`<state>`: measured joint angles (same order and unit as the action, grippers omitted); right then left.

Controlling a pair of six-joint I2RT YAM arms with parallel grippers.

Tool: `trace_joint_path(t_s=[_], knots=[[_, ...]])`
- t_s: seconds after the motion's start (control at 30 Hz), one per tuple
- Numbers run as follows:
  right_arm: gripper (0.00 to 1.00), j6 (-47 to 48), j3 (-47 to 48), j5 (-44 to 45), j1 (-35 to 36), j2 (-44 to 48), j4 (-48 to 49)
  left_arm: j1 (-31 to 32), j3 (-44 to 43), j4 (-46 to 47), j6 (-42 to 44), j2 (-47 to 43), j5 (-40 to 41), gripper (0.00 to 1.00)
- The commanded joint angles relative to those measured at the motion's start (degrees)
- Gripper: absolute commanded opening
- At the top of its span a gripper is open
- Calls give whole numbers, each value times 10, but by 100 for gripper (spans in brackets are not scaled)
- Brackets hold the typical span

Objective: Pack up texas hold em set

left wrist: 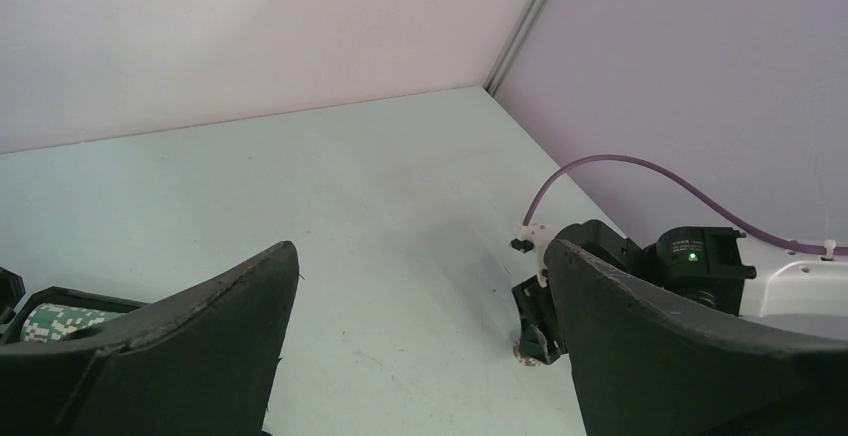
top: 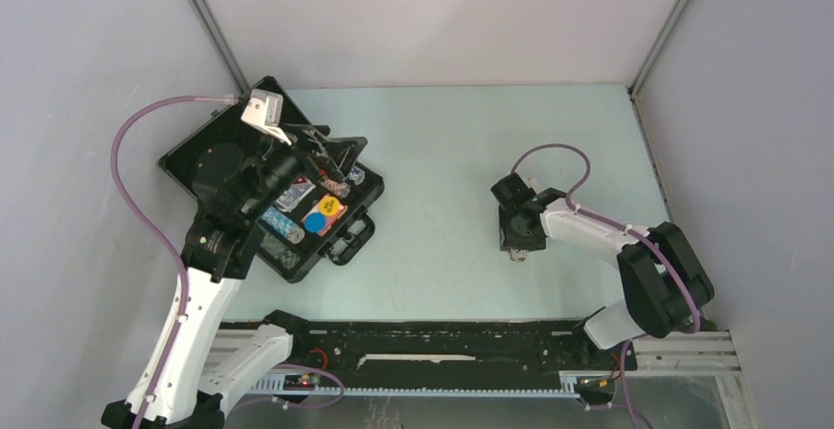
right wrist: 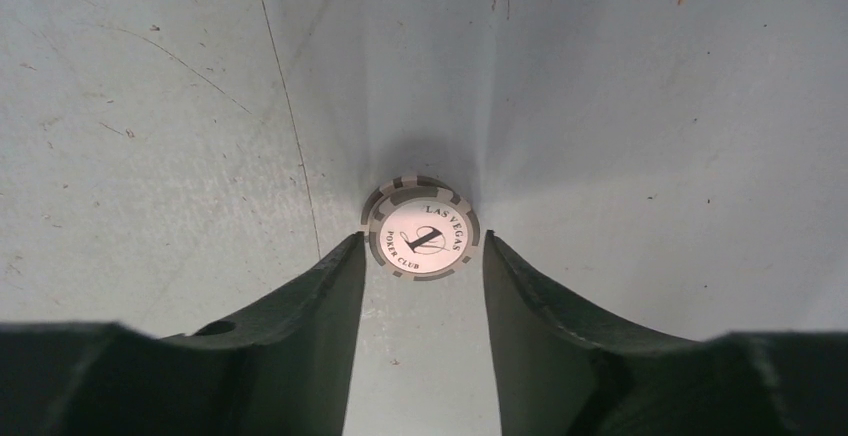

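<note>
The black briefcase (top: 211, 153) lies open at the left of the table, with chip rows (top: 280, 224) and a blue disc (top: 315, 220) in its foam tray. My left gripper (top: 329, 158) hovers over the tray, jaws wide open and empty (left wrist: 420, 256); a row of green-white chips (left wrist: 60, 318) shows beside its left finger. A small stack of white poker chips, the top one marked "Las Vegas Poker Club", stands on the table at the right. My right gripper (right wrist: 422, 241) points down over it, open. Its fingertips straddle the stack, with a small gap on the right side.
Grey walls enclose the table (top: 443, 153) on three sides. The black rail (top: 443, 345) with the arm bases runs along the near edge. A purple cable (top: 551, 153) loops above the right wrist.
</note>
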<state>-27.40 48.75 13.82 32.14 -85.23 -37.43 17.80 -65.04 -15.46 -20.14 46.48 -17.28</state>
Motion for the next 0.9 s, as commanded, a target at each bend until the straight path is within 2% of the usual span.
trace_joint_path(t_s=[0.0, 0.23, 0.4, 0.53, 0.7, 0.87], knots=[[62, -5, -2, 0, -1, -6, 10, -4, 13, 21, -8, -5, -13, 100], [73, -13, -2, 8, 0, 32, -18, -4, 13, 21, -10, -5, -17, 100], [83, -51, -2, -17, -7, 66, -25, -5, 13, 21, -11, -6, -19, 100], [99, -179, -1, -9, -36, 101, -46, -5, 14, 21, -12, -7, -19, 100], [100, -367, -1, -53, -105, 140, -98, -5, 14, 23, -14, -7, -22, 100], [100, -441, 1, -50, -133, 149, -108, -5, 16, 25, -13, -8, -19, 100]])
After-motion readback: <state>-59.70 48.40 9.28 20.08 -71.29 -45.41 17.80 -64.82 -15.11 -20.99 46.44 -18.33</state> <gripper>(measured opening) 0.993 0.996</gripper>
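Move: The stack of white Las Vegas chips sits right between the right hand's lowered, already loosening fingertips, roughly 1 cm ahead of the hand point and 1 cm below it, level left to right. Bare table surrounds it; the open case is the nearest other thing, some 43 cm to this hand's left and 8 cm farther out, at about its height. From the idle left hand the stack lies about 30 cm to the right, 2 cm ahead and 40 cm below. The right hand lets the chip stack stand and spreads its fingers from a little over half open to fully open, staying low around the stack for the first third before it starts to lift. It then rises about 5 cm off the stack with a late drift of 2 to 3 cm to the right, while the wrist turns some 40 degrees clockwise and rolls its left side up by nearly 20. ##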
